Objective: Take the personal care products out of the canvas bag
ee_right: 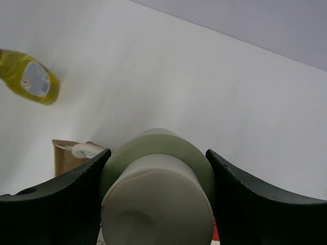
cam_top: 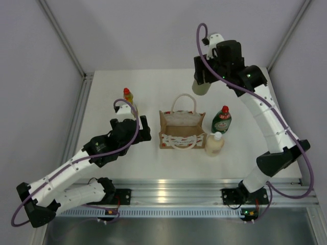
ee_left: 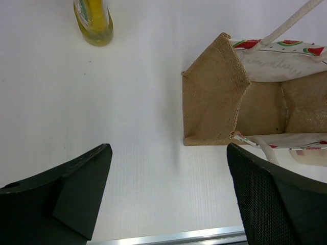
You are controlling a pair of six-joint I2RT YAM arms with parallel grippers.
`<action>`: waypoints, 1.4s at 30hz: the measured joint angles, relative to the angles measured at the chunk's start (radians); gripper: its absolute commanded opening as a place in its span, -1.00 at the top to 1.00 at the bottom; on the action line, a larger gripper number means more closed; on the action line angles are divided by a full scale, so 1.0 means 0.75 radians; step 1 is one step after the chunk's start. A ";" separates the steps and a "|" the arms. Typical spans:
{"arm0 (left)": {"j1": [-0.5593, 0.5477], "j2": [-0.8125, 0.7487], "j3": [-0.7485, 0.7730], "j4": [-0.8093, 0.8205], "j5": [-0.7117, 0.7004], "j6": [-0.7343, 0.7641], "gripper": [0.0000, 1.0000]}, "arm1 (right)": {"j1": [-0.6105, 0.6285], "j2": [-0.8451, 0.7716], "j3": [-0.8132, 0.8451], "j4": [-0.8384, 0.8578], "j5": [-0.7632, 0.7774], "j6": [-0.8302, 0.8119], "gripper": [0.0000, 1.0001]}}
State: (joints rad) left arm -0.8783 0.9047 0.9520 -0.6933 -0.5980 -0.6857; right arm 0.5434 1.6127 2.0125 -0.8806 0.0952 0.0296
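The canvas bag (cam_top: 181, 130) stands upright mid-table with its mouth open and only its back rope handle up; what is inside cannot be made out. My right gripper (cam_top: 203, 77) is raised over the back right, shut on the pale grey-green cylinder (cam_top: 200, 88), which fills the space between the jaws (ee_right: 157, 153). The yellow bottle (cam_top: 127, 95) stands back left of the bag. Right of the bag stand the dark green bottle (cam_top: 222, 120) and the cream bottle (cam_top: 214, 144). My left gripper (cam_top: 145, 129) is open and empty, just left of the bag's burlap side (ee_left: 214, 97).
A metal rail (cam_top: 168, 189) runs along the table's near edge. Frame posts and grey walls close in the left, right and back sides. The yellow bottle (ee_left: 94, 23) stands ahead-left of the left gripper (ee_left: 168, 168).
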 measured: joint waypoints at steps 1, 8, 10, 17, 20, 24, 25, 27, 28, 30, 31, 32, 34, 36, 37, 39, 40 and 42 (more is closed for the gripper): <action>0.000 0.005 -0.001 0.001 0.010 0.005 -0.96 | -0.044 0.001 0.000 -0.005 0.000 0.001 1.00; 0.000 0.008 -0.001 0.003 0.060 0.019 -0.96 | -0.279 0.007 -0.004 -0.010 -0.005 0.026 1.00; 0.000 0.006 -0.004 0.003 0.070 0.030 -0.96 | -0.355 0.016 -0.017 -0.007 0.003 0.046 1.00; 0.000 -0.038 -0.023 0.005 0.107 0.068 -0.96 | -0.557 0.024 -0.244 0.050 0.125 0.131 1.00; 0.000 -0.069 -0.031 0.004 0.145 0.084 -0.96 | -0.621 0.031 -0.349 0.089 0.161 0.159 1.00; 0.000 -0.087 -0.033 -0.005 0.196 0.109 -0.96 | -0.693 0.030 -0.520 0.217 0.192 0.198 1.00; 0.001 -0.086 -0.033 -0.010 0.211 0.115 -0.96 | -0.711 0.030 -0.572 0.267 0.198 0.207 1.00; 0.001 -0.086 -0.033 -0.025 0.227 0.124 -0.96 | -0.735 0.030 -0.670 0.349 0.201 0.227 1.00; 0.001 -0.086 -0.033 -0.033 0.232 0.130 -0.96 | -0.748 0.030 -0.714 0.381 0.203 0.239 1.00; 0.001 -0.087 -0.033 -0.043 0.238 0.142 -0.96 | -0.769 0.030 -0.805 0.445 0.212 0.257 0.99; 0.001 -0.089 -0.033 -0.046 0.239 0.146 -0.96 | -0.775 0.031 -0.838 0.465 0.220 0.264 0.98; 0.001 -0.090 -0.033 -0.047 0.240 0.149 -0.96 | -0.779 0.033 -0.872 0.494 0.228 0.271 0.97; 0.001 -0.095 -0.033 -0.048 0.243 0.152 -0.96 | -0.782 0.037 -0.925 0.545 0.237 0.285 0.96; 0.001 -0.095 -0.033 -0.048 0.244 0.153 -0.96 | -0.782 0.045 -0.967 0.595 0.241 0.303 0.95; 0.001 -0.094 -0.033 -0.049 0.249 0.154 -0.96 | -0.782 0.047 -0.985 0.618 0.243 0.312 0.93; 0.001 -0.094 -0.033 -0.050 0.253 0.157 -0.96 | -0.782 0.049 -1.019 0.660 0.248 0.322 0.82; 0.001 -0.094 -0.033 -0.050 0.254 0.158 -0.96 | -0.782 0.049 -1.039 0.684 0.251 0.327 0.77; 0.001 -0.092 -0.033 -0.050 0.254 0.161 -0.96 | -0.782 0.049 -1.082 0.728 0.258 0.333 0.61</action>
State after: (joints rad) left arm -0.8776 0.8360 0.9276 -0.7311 -0.4072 -0.5652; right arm -0.0433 1.6497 1.2011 -0.3344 0.2886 0.2794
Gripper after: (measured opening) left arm 0.982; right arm 0.684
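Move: The right hand, with the white-capped pale bottle in its fingers, is bound for the bare table at the far right: about 5 cm ahead, 27 cm to the right and some 37 cm below. The green bottle stands level with the hand, 18 cm right; the lotion bottle 11 cm back, 13 cm right; the bag 3 cm back, 1 cm left. From the left hand that bare spot lies about 20 cm ahead and 53 cm right. The right hand keeps its pinch on the upper part of the pale bottle and carries it rightward about 27 cm and slightly forward, away from the bag and past the green bottle, staying high at first, then sinking some 25 cm towards the bare table as the wrist swings clockwise by about 50 degrees and tips further down. Meanwhile the empty left hand, fingers still wide open, eases back a little and turns slightly clockwise, touching nothing. ##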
